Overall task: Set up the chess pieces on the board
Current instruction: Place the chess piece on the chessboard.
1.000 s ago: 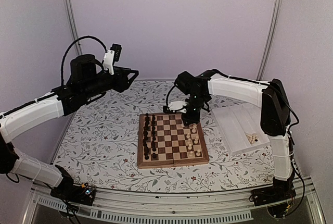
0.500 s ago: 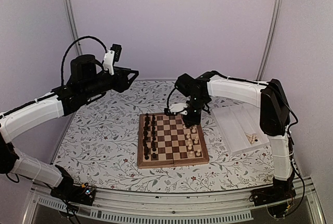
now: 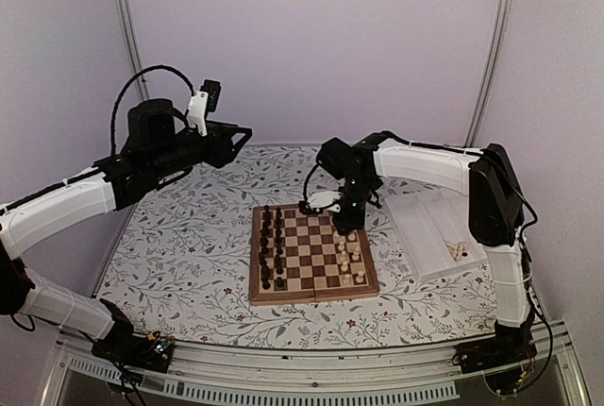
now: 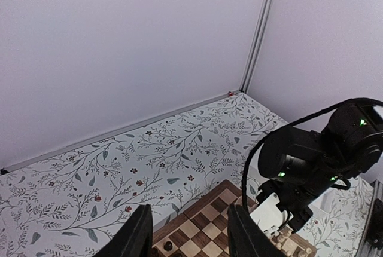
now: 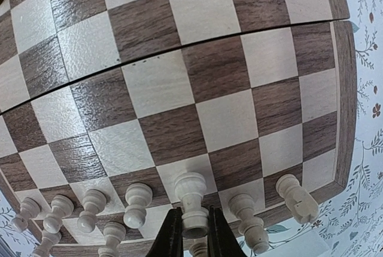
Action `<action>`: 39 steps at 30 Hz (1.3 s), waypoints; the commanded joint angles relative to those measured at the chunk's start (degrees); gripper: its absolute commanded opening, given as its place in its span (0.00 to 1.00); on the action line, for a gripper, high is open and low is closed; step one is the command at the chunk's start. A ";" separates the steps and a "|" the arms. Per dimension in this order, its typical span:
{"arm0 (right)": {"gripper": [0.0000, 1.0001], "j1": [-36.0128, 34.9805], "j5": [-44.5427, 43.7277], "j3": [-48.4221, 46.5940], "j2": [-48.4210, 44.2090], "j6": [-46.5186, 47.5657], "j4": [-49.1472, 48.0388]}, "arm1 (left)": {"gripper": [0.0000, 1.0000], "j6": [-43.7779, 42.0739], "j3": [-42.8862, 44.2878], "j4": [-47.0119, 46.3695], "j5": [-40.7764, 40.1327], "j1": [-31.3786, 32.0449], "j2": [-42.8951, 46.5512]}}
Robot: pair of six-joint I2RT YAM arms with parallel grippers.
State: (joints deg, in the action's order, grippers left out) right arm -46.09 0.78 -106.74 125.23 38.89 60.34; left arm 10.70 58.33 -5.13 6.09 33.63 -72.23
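The board (image 3: 311,296) lies mid-table. Dark pieces (image 3: 272,245) fill its left columns and pale chess pieces (image 3: 350,257) stand along its right side. My right gripper (image 3: 349,219) hovers over the board's far right corner. In the right wrist view it (image 5: 191,228) is shut on a pale piece (image 5: 192,197), held just above a row of standing pale pieces (image 5: 137,204) near the board's rim (image 5: 344,89). My left gripper (image 4: 190,236) hangs open and empty, high over the far left of the table (image 3: 236,142), pointing out across the table.
A white ridged tray (image 3: 427,227) lies to the right of the board with a few pale pieces (image 3: 460,251) at its near end. A floral cloth (image 3: 179,236) covers the table. Walls and metal posts close in the back and sides.
My right gripper has lowered slightly over the board's far right corner, still holding the pale piece. The left arm has not moved.
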 commanded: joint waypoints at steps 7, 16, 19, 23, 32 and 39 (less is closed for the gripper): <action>0.14 -0.35 0.56 0.57 1.76 0.22 1.01 | 0.45 -0.07 -0.67 -0.32 0.77 -0.47 0.24; 0.18 -0.39 0.21 0.66 1.51 0.13 0.89 | 0.45 -0.04 -0.67 -0.41 1.05 -0.49 0.16; 0.22 -0.45 0.19 0.57 1.42 0.04 0.81 | 0.45 -0.06 -0.67 -0.41 1.05 -0.49 0.16; 0.28 -0.54 0.08 0.48 1.40 -0.12 0.57 | 0.45 -0.06 -0.65 -0.41 1.20 -0.45 0.07; 0.32 -0.72 2.52 -2.51 0.31 -0.22 0.70 | 0.46 -0.10 -0.63 -0.41 1.30 -0.49 -0.28; 0.38 -0.58 7.91 -5.53 -3.04 -0.52 1.56 | 0.46 -0.75 -0.75 -0.54 1.74 -0.58 -1.43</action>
State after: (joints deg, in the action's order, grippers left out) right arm -46.26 5.28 -110.17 125.80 38.68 61.39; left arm 10.68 58.30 -5.15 7.05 33.61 -72.44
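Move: The right hand holds a white chess piece almost down over its square, which lies straight below, roughly 3 cm under the finger pads. A pawn stands about 3 cm back of that square; another white piece is some 3 cm ahead of it, and the knight about 5 cm ahead and 1 cm to its left. From the left hand the square lies about 17 cm to the right, roughly level ahead and some 29 cm below. The right hand lowers the piece about 0.5 cm, opens its fingers, then lifts off some 2 cm up and left. ##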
